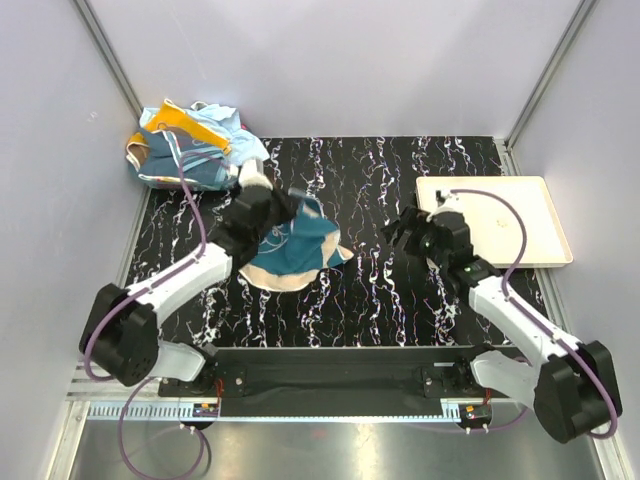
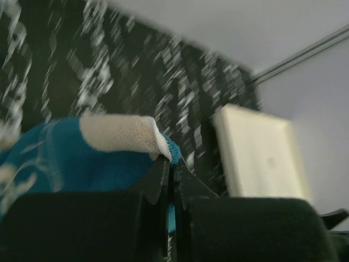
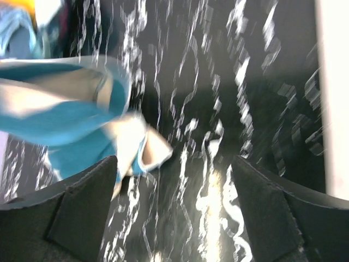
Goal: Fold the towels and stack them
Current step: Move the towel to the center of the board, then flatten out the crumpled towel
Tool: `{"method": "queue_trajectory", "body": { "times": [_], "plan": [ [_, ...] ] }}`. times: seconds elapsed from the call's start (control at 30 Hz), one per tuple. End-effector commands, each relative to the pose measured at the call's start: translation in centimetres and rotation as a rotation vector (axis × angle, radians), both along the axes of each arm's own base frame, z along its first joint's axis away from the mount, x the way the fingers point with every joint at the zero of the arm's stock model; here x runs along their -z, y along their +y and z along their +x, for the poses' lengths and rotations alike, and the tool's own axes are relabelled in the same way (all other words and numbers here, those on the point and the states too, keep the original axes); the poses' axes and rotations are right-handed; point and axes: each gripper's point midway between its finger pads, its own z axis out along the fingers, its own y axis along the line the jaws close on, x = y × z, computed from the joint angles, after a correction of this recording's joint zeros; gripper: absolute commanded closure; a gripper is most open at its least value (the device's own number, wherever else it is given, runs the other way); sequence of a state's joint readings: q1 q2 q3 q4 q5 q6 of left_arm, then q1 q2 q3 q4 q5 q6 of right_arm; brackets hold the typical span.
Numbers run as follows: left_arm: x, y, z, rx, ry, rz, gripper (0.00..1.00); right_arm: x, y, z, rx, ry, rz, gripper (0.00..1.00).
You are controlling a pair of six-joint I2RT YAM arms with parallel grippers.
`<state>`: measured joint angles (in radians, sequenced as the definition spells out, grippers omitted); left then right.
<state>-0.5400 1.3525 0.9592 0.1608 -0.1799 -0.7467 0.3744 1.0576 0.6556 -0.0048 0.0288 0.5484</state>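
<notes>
A teal towel with a beige border (image 1: 298, 252) hangs crumpled from my left gripper (image 1: 287, 207), its lower part resting on the black marbled table. In the left wrist view my left gripper (image 2: 172, 164) is shut on the towel's (image 2: 82, 155) teal-and-beige edge. Right of the cloth, and apart from it, my right gripper (image 1: 405, 230) is open. Its wrist view shows that gripper (image 3: 174, 191) with nothing between the fingers and the towel's (image 3: 71, 117) corner ahead on the left. Several more towels lie heaped in a pile (image 1: 187, 148) at the back left corner.
A cream tray (image 1: 520, 225) lies at the right of the table; it also shows in the left wrist view as the tray (image 2: 256, 158). Grey enclosure walls with metal posts close in the back and both sides. A black rail (image 1: 340, 365) runs along the near edge.
</notes>
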Motion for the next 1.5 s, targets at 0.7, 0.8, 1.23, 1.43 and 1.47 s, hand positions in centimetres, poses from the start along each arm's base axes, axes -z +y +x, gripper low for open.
{"method": "queue_trajectory", "body": {
  "times": [0.7, 0.8, 1.23, 1.43, 1.47],
  "plan": [
    [5.7, 16.7, -12.3, -0.561, 0.237, 0.071, 1.00, 5.6, 16.7, -2.1, -0.362, 0.130, 0.111, 0.27],
    [4.7, 17.1, -12.5, -0.561, 0.212, 0.063, 1.00, 5.8, 18.2, -1.9, -0.393, 0.125, 0.108, 0.28],
    [3.2, 17.3, -12.2, -0.536, 0.191, 0.080, 1.00, 9.9, 23.1, -0.4, -0.432, 0.174, 0.108, 0.48],
    [0.1, 16.0, -12.0, -0.430, 0.118, 0.094, 1.00, 6.6, 20.9, -0.2, -0.349, 0.116, 0.085, 0.94],
    [-0.5, 15.8, -12.0, -0.398, 0.101, 0.115, 1.00, 4.0, 20.2, 0.0, -0.328, 0.068, 0.089, 0.98]
  ]
}}
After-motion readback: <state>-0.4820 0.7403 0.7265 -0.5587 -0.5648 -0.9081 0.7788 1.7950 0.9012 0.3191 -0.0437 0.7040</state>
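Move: The left hand already pinches the towel by an edge, its lower part trailing onto the marble board; the trailing middle is about 7 cm back, 4 cm right and 17 cm below that hand. The board's centre lies some 4 cm back, 11 cm right and 24 cm below it, and the towel bin 18 cm ahead, 20 cm left, 18 cm down. From the open right hand, the towel's middle is level, about 25 cm left and 12 cm down; the white tray is 8 cm ahead, 21 cm right, 15 cm lower. Keeping its pinch on the towel's edge, the left hand swings down about 16 cm while drawing back, then comes up again by some 10 cm and carries the edge left and farther back, turning about 30 degrees counter-clockwise and tipping a little more downward. The right hand, meanwhile, sweeps about 21 cm left and some 11 cm down to the towel's right-hand part, dipping back and coming forward again on the way, its wrist turning counter-clockwise, and near the end shuts from almost wide open to pinch the cloth. ##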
